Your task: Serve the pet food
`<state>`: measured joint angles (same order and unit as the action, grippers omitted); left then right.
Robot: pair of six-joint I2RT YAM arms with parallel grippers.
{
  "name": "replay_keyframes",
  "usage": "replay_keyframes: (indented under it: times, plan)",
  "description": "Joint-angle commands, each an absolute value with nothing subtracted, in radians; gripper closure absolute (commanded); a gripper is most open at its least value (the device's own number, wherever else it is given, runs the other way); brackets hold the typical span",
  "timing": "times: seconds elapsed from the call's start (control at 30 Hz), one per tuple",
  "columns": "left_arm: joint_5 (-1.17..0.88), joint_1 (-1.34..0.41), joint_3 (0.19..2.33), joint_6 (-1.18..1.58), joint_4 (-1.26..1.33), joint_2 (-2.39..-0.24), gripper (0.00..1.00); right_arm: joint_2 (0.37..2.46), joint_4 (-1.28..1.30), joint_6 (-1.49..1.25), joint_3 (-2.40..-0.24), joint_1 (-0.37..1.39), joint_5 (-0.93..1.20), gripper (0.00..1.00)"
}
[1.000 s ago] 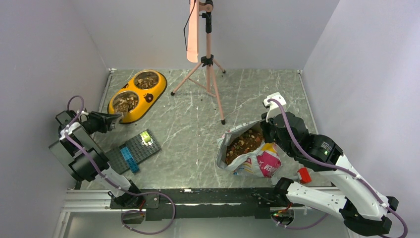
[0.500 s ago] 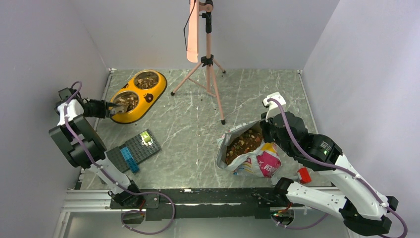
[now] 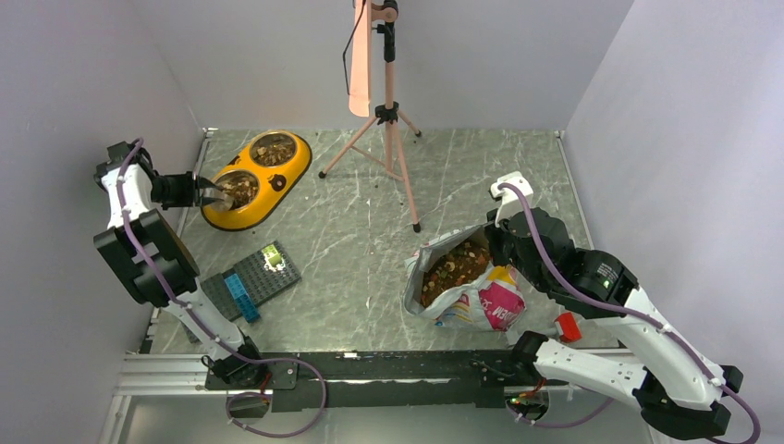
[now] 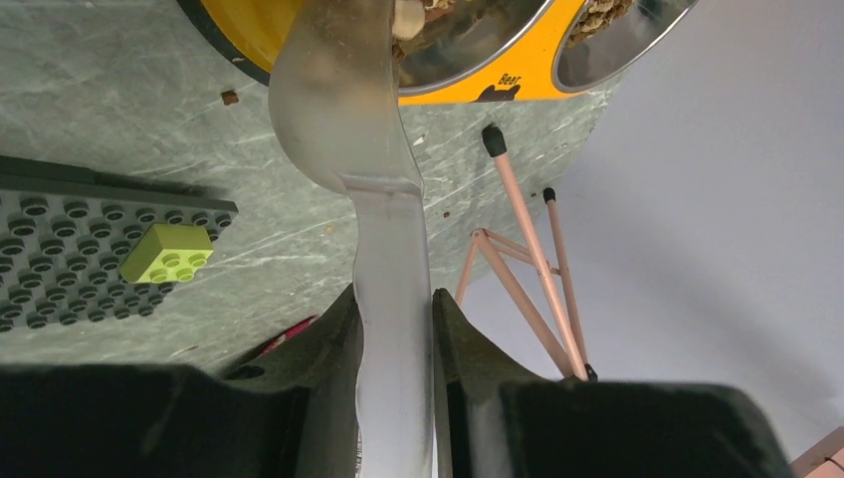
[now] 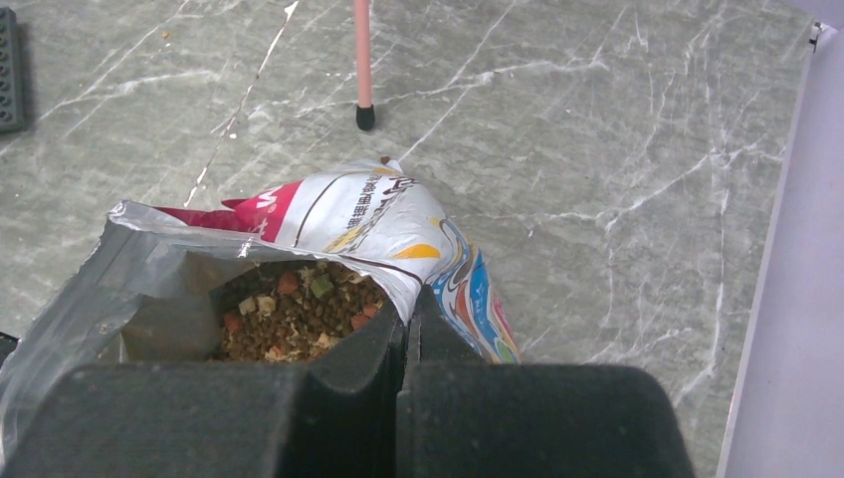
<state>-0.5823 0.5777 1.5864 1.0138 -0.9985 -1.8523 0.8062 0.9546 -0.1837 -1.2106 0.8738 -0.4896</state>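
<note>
The pet food (image 3: 453, 268) fills the open printed bag (image 3: 481, 301) at the right; it also shows in the right wrist view (image 5: 294, 314). More kibble lies in both steel bowls of the yellow double dish (image 3: 287, 166). My left gripper (image 3: 199, 191) is shut on a translucent plastic spoon (image 4: 348, 149), whose bowl reaches over the near steel bowl (image 4: 478, 45). My right gripper (image 5: 408, 304) is shut on the bag's rim (image 5: 398, 269) and holds it open.
A pink tripod (image 3: 388, 139) with a hanging panel stands at the back middle. A dark studded baseplate (image 3: 245, 282) with a green brick (image 3: 272, 256) and a blue brick (image 3: 242, 298) lies at the front left. Grey walls close in both sides.
My left arm has swung back and up toward the left wall, carrying the spoon's tip over the near steel bowl. The right arm and the bag have not moved.
</note>
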Motion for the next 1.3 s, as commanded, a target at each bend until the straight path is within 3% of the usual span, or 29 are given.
replay_keyframes:
  times: [0.0, 0.67, 1.27]
  plan:
    - [-0.574, 0.574, 1.653, 1.07, -1.104, -1.89, 1.0, 0.803, 0.833, -0.165, -1.263, 0.869, -0.525, 1.0]
    - [-0.556, 0.559, 1.903, 1.134, -1.322, -1.963, 1.0, 0.793, 0.825, -0.16, -1.261, 0.868, -0.526, 1.0]
    - [-0.608, 0.505, 2.01, 1.258, -1.324, -1.934, 1.0, 0.78, 0.826, -0.166, -1.25, 0.868, -0.532, 1.0]
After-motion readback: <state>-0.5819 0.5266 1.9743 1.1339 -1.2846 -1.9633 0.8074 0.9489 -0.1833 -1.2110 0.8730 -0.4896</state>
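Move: My left hand holds the scoop over the near steel bowl of the yellow feeder, whose middle is about 6 cm ahead, 3 cm to the right and 14 cm below. The far bowl lies roughly 18 cm ahead and 11 cm right. The lime block sits some 11 cm back and 13 cm right, both near table height. From my right hand, still gripping the food bag, the near bowl is about 25 cm ahead, 57 cm left and 28 cm down. I lift the scoop away from the near bowl with my left hand: barely creeping and tipping it down a few degrees more at first, then rising faster to about 6 cm, with some 2.5 cm of forward drift. My fingers keep their grip on the handle, still pointing steeply down. ##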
